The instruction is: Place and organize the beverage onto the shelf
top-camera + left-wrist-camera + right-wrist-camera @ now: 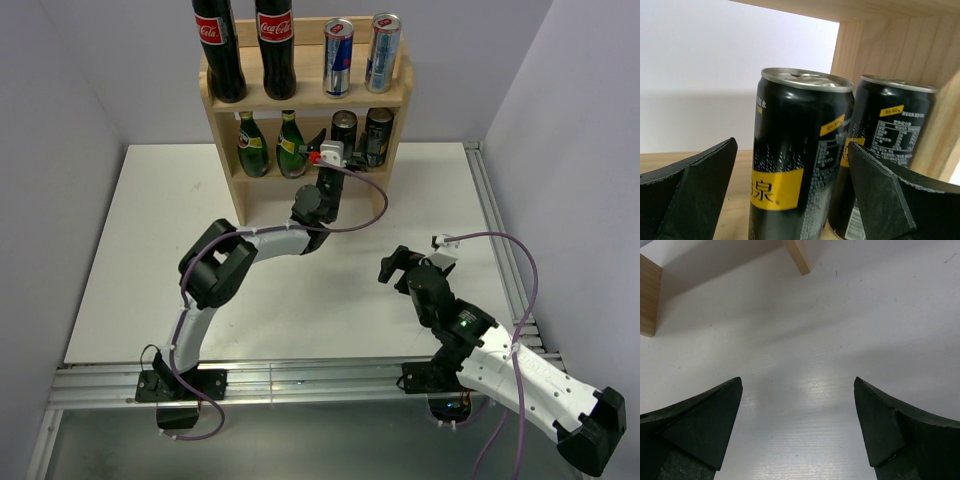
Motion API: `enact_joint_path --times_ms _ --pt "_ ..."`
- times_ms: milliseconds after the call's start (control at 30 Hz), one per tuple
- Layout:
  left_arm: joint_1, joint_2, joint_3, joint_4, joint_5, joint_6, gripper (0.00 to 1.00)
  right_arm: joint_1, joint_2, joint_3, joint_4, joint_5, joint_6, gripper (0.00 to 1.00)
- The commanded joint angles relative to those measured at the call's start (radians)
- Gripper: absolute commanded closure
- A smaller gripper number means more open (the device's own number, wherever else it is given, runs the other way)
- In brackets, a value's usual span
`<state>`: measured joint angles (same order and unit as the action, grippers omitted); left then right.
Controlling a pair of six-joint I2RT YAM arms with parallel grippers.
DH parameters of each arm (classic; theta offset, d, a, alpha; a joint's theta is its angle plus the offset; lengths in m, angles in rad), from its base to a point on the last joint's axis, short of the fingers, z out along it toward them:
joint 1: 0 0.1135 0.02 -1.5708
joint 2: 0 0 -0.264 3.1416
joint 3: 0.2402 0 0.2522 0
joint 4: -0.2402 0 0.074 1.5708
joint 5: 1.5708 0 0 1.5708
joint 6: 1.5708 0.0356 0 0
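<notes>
The shelf (222, 110) stands at the back of the table. Its top tier holds two cola bottles (218, 50) and two slim silver-blue cans (338, 55). On the lower tier stand two green bottles (252, 145) and two black cans (378, 135). My left gripper (335, 160) reaches into the lower tier and is open. In the left wrist view it (792, 145) straddles the left black can (795, 160) with a gap showing on each side; the second black can (890, 130) stands just right of it. My right gripper (395, 268) hovers open and empty over the table (805, 340).
The shelf's right side panel (880, 45) is close beside the second black can. In the right wrist view the shelf's wooden feet (797, 255) show at the top edge. A metal rail (495, 230) borders the white table on the right, and grey walls enclose the area.
</notes>
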<state>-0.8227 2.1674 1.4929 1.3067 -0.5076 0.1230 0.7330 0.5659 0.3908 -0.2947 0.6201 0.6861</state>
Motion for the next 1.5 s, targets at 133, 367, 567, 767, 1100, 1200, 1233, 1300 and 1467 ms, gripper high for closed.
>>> enact_joint_path --times_ms 133,367,567,767,1100,1200,1233,1300,1467 --pt "-0.044 -0.09 -0.039 0.327 0.011 0.04 0.01 -0.003 -0.018 -0.015 0.039 0.024 -0.002 0.01" --pt "-0.07 -0.118 -0.079 0.345 -0.019 0.075 0.01 -0.003 -0.027 -0.018 0.039 0.024 -0.002 0.01" --pt "-0.096 -0.155 -0.143 0.381 -0.048 0.13 0.01 -0.003 -0.041 -0.024 0.039 0.026 0.0 0.01" --pt "-0.102 -0.182 -0.18 0.382 -0.071 0.165 0.01 -0.001 -0.064 -0.032 0.039 0.02 0.0 0.01" --pt "-0.145 -0.279 -0.304 0.442 -0.131 0.253 0.01 0.0 -0.058 -0.03 0.04 0.018 -0.003 0.01" --pt "-0.154 -0.323 -0.365 0.473 -0.161 0.296 0.01 0.002 -0.067 -0.032 0.045 0.01 -0.013 0.02" --pt "-0.161 -0.34 -0.409 0.479 -0.172 0.306 0.01 0.005 -0.07 -0.033 0.051 0.004 -0.02 0.02" --pt "-0.187 -0.403 -0.459 0.482 -0.204 0.332 0.01 0.011 -0.086 -0.017 0.045 -0.014 -0.025 0.04" --pt "-0.324 -0.634 -0.684 0.332 -0.308 0.398 0.01 0.019 -0.142 0.161 -0.024 -0.062 -0.092 0.0"
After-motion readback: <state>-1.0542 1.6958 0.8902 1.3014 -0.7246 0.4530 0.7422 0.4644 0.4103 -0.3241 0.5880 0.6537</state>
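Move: The open left hand is still around the black can just placed on the middle shelf, with the can's middle about 2 cm ahead, 1 cm right and 1 cm lower. The second black can stands 3 cm ahead and some 9 cm to the right; the nearer green bottle is 2 cm ahead and 10 cm left, both roughly level. From the right hand the placed can lies about 25 cm ahead, 13 cm left and 18 cm higher. Left hand, fingers staying open, backs about 14 cm off the placed can, veering left late, rolling some 20 degrees. ##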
